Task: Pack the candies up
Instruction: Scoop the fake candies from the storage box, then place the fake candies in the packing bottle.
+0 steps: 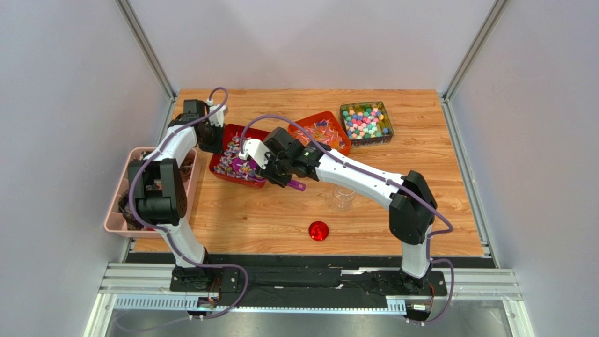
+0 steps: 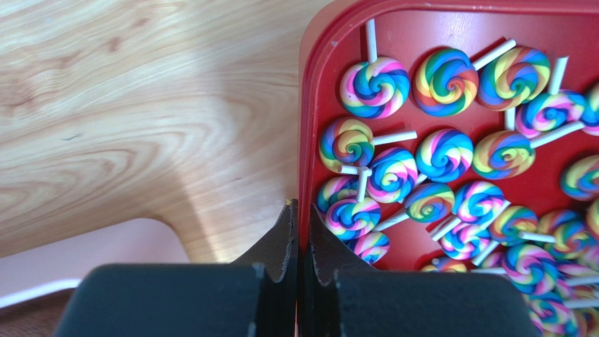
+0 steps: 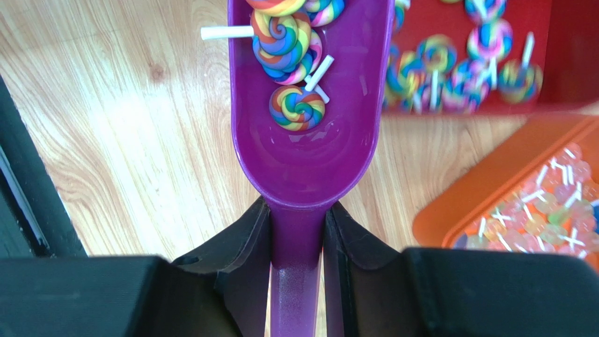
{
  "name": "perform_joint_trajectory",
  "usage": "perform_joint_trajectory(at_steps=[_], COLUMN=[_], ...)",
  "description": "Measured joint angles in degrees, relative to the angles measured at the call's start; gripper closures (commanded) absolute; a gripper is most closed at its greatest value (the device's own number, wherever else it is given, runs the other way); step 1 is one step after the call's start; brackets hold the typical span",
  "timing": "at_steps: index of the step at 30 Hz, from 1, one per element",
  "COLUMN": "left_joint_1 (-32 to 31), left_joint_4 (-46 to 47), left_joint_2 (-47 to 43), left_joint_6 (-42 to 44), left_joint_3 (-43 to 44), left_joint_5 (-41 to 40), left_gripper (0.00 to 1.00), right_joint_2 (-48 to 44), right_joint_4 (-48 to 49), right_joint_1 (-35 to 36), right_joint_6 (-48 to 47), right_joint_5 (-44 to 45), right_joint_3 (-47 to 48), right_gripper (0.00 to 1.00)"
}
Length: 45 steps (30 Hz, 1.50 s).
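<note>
The candies here are rainbow swirl lollipops [image 2: 444,154] lying thick in a red tray [image 2: 306,105]. My left gripper [image 2: 301,207] is shut on that tray's rim, one finger outside and one inside. My right gripper [image 3: 297,210] is shut on the handle of a purple scoop [image 3: 309,151]. A few lollipops [image 3: 297,107] lie in the scoop's bowl, which sits at the red tray [image 3: 562,42]. From above, the left gripper [image 1: 214,140] is at the tray's far left edge. The right gripper [image 1: 281,168] is at its near right side, and the scoop's handle end [image 1: 297,186] pokes out behind it.
An orange tray [image 1: 339,123] of small translucent lollipops sits right of the red tray [image 1: 223,175]. A clear box [image 1: 366,123] of coloured sweets stands at the back right. A clear cup [image 1: 342,198] and a round red lid [image 1: 318,230] are nearer. A pink basket [image 1: 116,203] sits at the left edge.
</note>
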Motion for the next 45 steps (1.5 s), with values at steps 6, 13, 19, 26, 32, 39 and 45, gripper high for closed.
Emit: perform_joint_trajectory(at_steps=[6, 13, 19, 26, 32, 39, 45], left_joint_1=[2.21, 1.92, 1.95, 1.95, 1.95, 1.95, 1.95], left_joint_4=[0.15, 0.00, -0.09, -0.31, -0.24, -0.20, -0.02], left_joint_2=[2.14, 2.78, 3.15, 3.26, 3.26, 3.26, 2.32], left_joint_6=[-0.37, -0.33, -0.15, -0.04, 0.26, 1.20, 1.81], left_joint_3=[1.14, 1.14, 1.14, 1.14, 0.81, -1.27, -2.99], left_joint_5=[0.48, 0.68, 0.70, 1.38, 1.79, 1.99, 2.03], left_gripper=[1.00, 1.00, 1.00, 1.00, 1.00, 1.00, 1.00], right_joint_2=[-3.69, -8.61, -15.15, -21.00, -24.96, -28.04, -30.67], right_joint_4=[-2.43, -3.56, -5.03, -5.73, -9.46, -19.63, -30.08], right_joint_1=[-1.99, -7.32, -16.65, -20.55, -23.12, -25.33, -25.44], right_joint_6=[-0.81, -1.18, -0.22, -2.03, -5.27, -13.62, -20.15], right_joint_5=[-0.02, -2.38, -10.51, -10.01, -12.41, -7.98, -3.21], right_joint_3=[-1.05, -1.53, -1.11, -2.21, -7.06, -7.06, -7.39], right_gripper=[1.00, 1.00, 1.00, 1.00, 1.00, 1.00, 1.00])
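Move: The right hand grips the loaded purple scoop. The storage box, the clear jar, stands about 22 cm to its right, 5 cm back and 10 cm below. The red candy tray's middle is about 9 cm left and 11 ahead, the orange tray some 16 right and 22 ahead, the red lid 14 right and 14 back. The left hand pinches the red tray's rim, its middle about 9 cm right and 3 back; the jar lies roughly 40 cm right and 19 back. Rightward and up, the right hand carries the scoop away from the red tray towards the jar: about 13 cm each way while reaching some 6 cm forward, then on right for 11 cm more, drawing back 6 cm and sinking 3, its roll of about 15 degrees reversing late. The left hand keeps its pinch on the rim and lowers the tray side about 3 cm. ##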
